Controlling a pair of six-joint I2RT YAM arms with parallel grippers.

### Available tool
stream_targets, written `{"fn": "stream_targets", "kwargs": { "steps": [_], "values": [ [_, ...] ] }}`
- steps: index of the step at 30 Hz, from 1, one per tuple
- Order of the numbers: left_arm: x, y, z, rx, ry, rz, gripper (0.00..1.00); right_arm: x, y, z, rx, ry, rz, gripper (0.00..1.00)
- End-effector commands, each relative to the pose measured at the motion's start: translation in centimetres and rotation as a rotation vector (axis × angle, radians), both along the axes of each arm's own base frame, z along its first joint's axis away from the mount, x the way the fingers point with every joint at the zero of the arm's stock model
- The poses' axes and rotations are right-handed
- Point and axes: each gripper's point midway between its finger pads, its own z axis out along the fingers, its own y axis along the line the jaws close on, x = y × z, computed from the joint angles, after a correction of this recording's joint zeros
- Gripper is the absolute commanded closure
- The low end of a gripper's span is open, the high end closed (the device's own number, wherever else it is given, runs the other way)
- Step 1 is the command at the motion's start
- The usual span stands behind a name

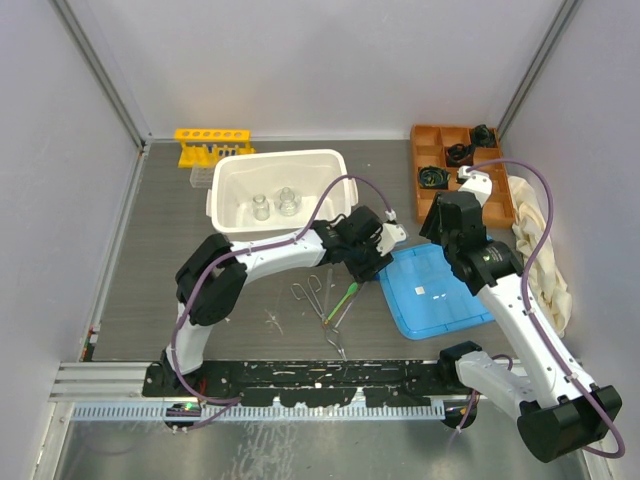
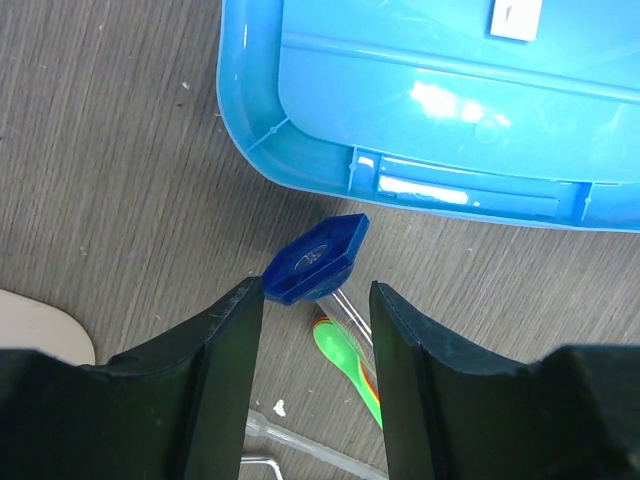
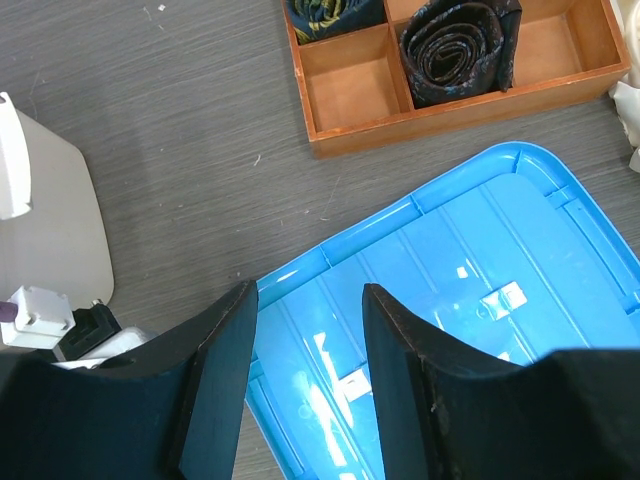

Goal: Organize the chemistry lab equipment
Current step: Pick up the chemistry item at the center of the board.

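The blue-based cylinder (image 2: 315, 258) lies by the blue lid's corner, its clear tube running back between my left gripper's (image 2: 315, 290) fingers, close along the right one. A gap shows beside the left finger, so this gripper (image 1: 378, 262) stands open around it. Under the tube lies the green spatula (image 2: 345, 350) (image 1: 346, 296), with the metal tongs (image 1: 313, 292) beside it. Two glass flasks (image 1: 275, 204) stand in the white bin (image 1: 225, 195). The yellow rack (image 1: 212, 140) and clear plastic rack (image 1: 203, 177) are at the back left. My right gripper (image 3: 307, 292) (image 1: 437, 228) hangs open over the lid, empty.
The blue lid (image 1: 435, 290) (image 3: 480, 300) (image 2: 450, 110) lies flat at centre right. The orange compartment tray (image 1: 500, 200) (image 3: 350, 95) with black objects is at the back right. A cream cloth (image 1: 540, 255) lies along the right wall.
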Motion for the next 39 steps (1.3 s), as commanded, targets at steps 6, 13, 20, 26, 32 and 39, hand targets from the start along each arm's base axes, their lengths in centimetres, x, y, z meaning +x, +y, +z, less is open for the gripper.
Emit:
{"fn": "stream_targets", "kwargs": {
  "steps": [6,13,20,26,32,39],
  "values": [
    [-0.1,-2.1,2.4,-0.111,-0.024,-0.047,0.52,0.7,0.1,1.2,0.008,-0.051,-0.004,0.48],
    [-0.2,-2.0,0.6,-0.076,0.002,-0.054,0.54,0.7,0.2,1.3,0.013,-0.055,0.000,0.48],
    [-0.1,-1.4,-1.0,-0.036,0.004,-0.041,0.60,0.7,0.3,1.1,0.018,-0.048,0.005,0.48],
    [-0.4,-1.2,-0.8,-0.030,0.026,-0.028,0.72,0.7,0.4,1.0,0.021,-0.047,0.006,0.48],
    [-1.1,-0.5,0.7,-0.030,0.047,-0.017,0.85,0.8,0.7,0.9,0.029,-0.044,0.012,0.48],
    [-2.2,1.6,1.5,-0.003,0.089,0.035,0.93,0.9,0.8,1.2,0.037,-0.050,0.016,0.48]
  ]
}}
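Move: The graduated cylinder lies down with its blue foot just beyond the left hand's half-open fingers, about 2 cm to the right, level fore and aft, some 2 cm below. The blue tray's middle is about 17 cm to the right and 3 cm back; the green spoon's is 7 cm back and 6 cm left, the tongs' about 10 cm back and 11 cm left, both some 4 cm below. From the right hand the blue foot is about 15 cm left, 5 cm back and 17 cm down. Rightwards by about 1 cm, then down roughly 1.5 cm, the left hand eases its tips around the cylinder's blue foot and closes them from half open until they pinch it across its edge. With the grip made, the hand draws back about 1 cm towards its base, its wrist hardly turning. ##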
